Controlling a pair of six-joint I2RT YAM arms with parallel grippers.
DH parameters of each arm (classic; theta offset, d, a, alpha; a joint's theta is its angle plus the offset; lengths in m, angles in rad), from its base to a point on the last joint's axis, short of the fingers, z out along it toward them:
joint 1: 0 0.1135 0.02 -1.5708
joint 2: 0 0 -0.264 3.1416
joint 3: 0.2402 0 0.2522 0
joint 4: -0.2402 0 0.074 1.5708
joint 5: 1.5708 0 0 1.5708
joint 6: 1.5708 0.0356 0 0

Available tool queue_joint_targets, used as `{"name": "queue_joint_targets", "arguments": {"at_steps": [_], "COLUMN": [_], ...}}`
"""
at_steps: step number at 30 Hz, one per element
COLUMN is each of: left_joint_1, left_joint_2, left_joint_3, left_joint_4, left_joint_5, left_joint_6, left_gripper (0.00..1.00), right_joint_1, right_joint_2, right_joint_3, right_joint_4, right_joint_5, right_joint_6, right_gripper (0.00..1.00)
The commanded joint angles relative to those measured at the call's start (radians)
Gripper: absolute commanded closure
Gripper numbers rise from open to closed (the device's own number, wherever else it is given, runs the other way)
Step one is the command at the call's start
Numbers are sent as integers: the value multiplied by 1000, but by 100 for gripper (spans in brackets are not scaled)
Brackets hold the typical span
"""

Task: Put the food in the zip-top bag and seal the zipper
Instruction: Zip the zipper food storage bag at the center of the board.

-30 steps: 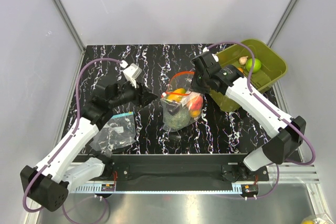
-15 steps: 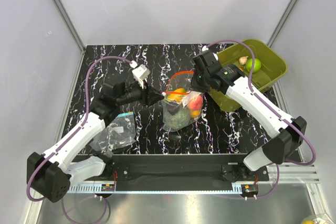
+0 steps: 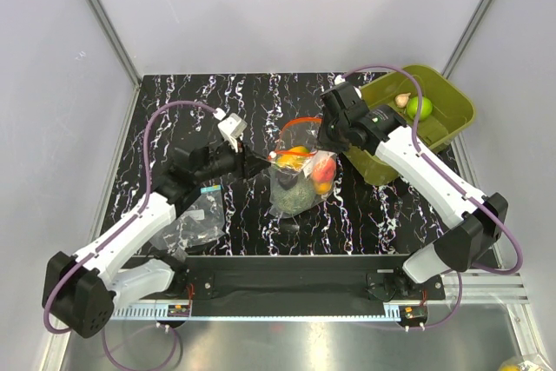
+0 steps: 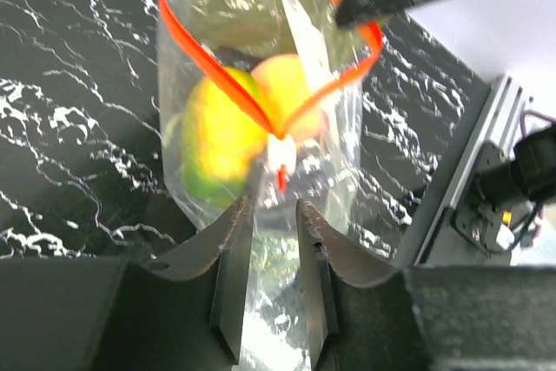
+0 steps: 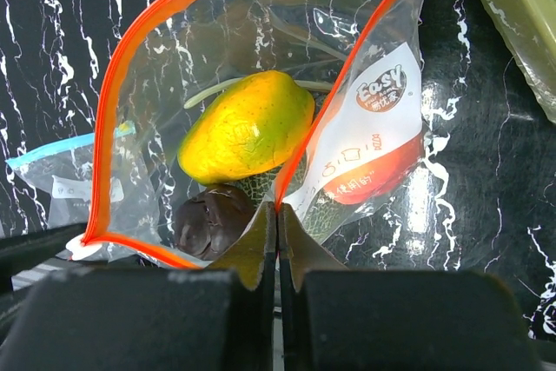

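Observation:
The zip-top bag (image 3: 295, 182) stands at the table's middle with its mouth open. Its red-orange zipper (image 5: 165, 6) forms a loop. Inside are a yellow-green fruit (image 5: 248, 123), a dark brown piece (image 5: 208, 219), a netted melon (image 3: 294, 193) and a red fruit (image 3: 323, 169). My right gripper (image 5: 276, 208) is shut on the zipper strip at the mouth's right end; it also shows in the top view (image 3: 320, 147). My left gripper (image 4: 271, 213) is open, its fingertips on either side of the bag's plastic just below the white slider (image 4: 280, 158) at the zipper's left end.
The olive-green tub (image 3: 452, 119) stands at the back right with a green apple (image 3: 422, 107) and another small piece in it. A second clear bag with a teal-blue strip (image 3: 195, 215) lies crumpled at the front left, under my left arm.
My left gripper has moved right, from clear of the bag up to the zipper's left end. My right gripper has held its grip and barely moved.

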Motion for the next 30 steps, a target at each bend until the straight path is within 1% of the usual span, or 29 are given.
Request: {"name": "queue_joint_targets", "arguments": {"at_steps": [1, 7, 8, 9, 11, 12, 15, 17, 18, 20, 21, 22, 23, 24, 28, 29, 30], "left_joint_1": [-9, -42, -45, -50, -50, -52, -52, -52, -52, -50, -50, -50, -52, -50, -50, -50, -50], "left_joint_2": [37, 121, 135, 139, 155, 156, 150, 141, 140, 136, 138, 140, 144, 147, 140, 136, 133], "left_joint_3": [4, 36, 37, 37, 42, 48, 68, 86, 97, 143, 162, 181, 221, 240, 284, 295, 303], "left_joint_4": [156, 208, 213, 216, 216, 202, 184, 184, 182, 161, 148, 130, 95, 81, 41, 24, 12], "left_joint_5": [-33, -32, -44, -59, -79, -84, -86, -75, -64, -18, -1, 14, 49, 63, 114, 141, 157], "left_joint_6": [-41, -46, -43, -44, -44, -37, -23, -15, -8, 23, 37, 52, 77, 86, 124, 141, 153], "left_gripper": [69, 70, 73, 86, 97, 100, 100, 100, 100, 100, 100, 100, 100, 100, 100, 100, 100], "right_joint_1": [-8, -8, -8, -8, -8, -8, -8, -8, -8, -8, -9, -8, -8, -8, -9, -8, -8], "right_joint_2": [-17, -39, -42, -53, -65, -83, -131, -155, -171, -186, -189, -192, -200, -202, -153, -136, -133], "right_joint_3": [59, 47, 42, 39, 32, 28, -10, -28, -39, -44, -39, -33, -28, -16, 71, 74, 73], "right_joint_4": [-6, 3, 9, 17, 21, 27, 70, 96, 107, 112, 115, 118, 154, 170, 195, 213, 216], "right_joint_5": [-8, -26, -27, -29, -31, -31, -57, -115, -130, -185, -198, -213, -233, -263, -340, -389, -499], "right_joint_6": [-35, -36, -35, -42, -50, -59, -102, -133, -163, -199, -255, -286, -321, -410, -544, -594, -711], "right_gripper": [100, 100, 100, 100, 100, 100, 100, 99, 94, 81, 56, 48, 44, 41, 39, 38, 36]}}
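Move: The white slider at the near-left end of the bag's orange zipper lies just off the left fingers, about 2 cm ahead, 3 cm right and 2 cm below. The mango in the open bag is roughly 4 cm ahead, 7 cm right and 9 cm below the left hand; the peach is level with that hand, some 14 cm right and 11 cm below. From the right hand, already shut on the far-right zipper edge, the slider lies 12 cm left and 1 cm back. The left hand slips forward, right and down onto the slider end of the zipper, about 4 cm in all, shuts its part-open fingers there in a pinch, then pulls up some 8 cm with a slight drift right, its fingertips tilting up a little. The right hand keeps its pinch on the opposite zipper edge at first, then rises about 8 cm and eases back, opening as it goes to let that edge go and turning some 30 degrees counter-clockwise, its fingers ending well open over the bag's mouth. ##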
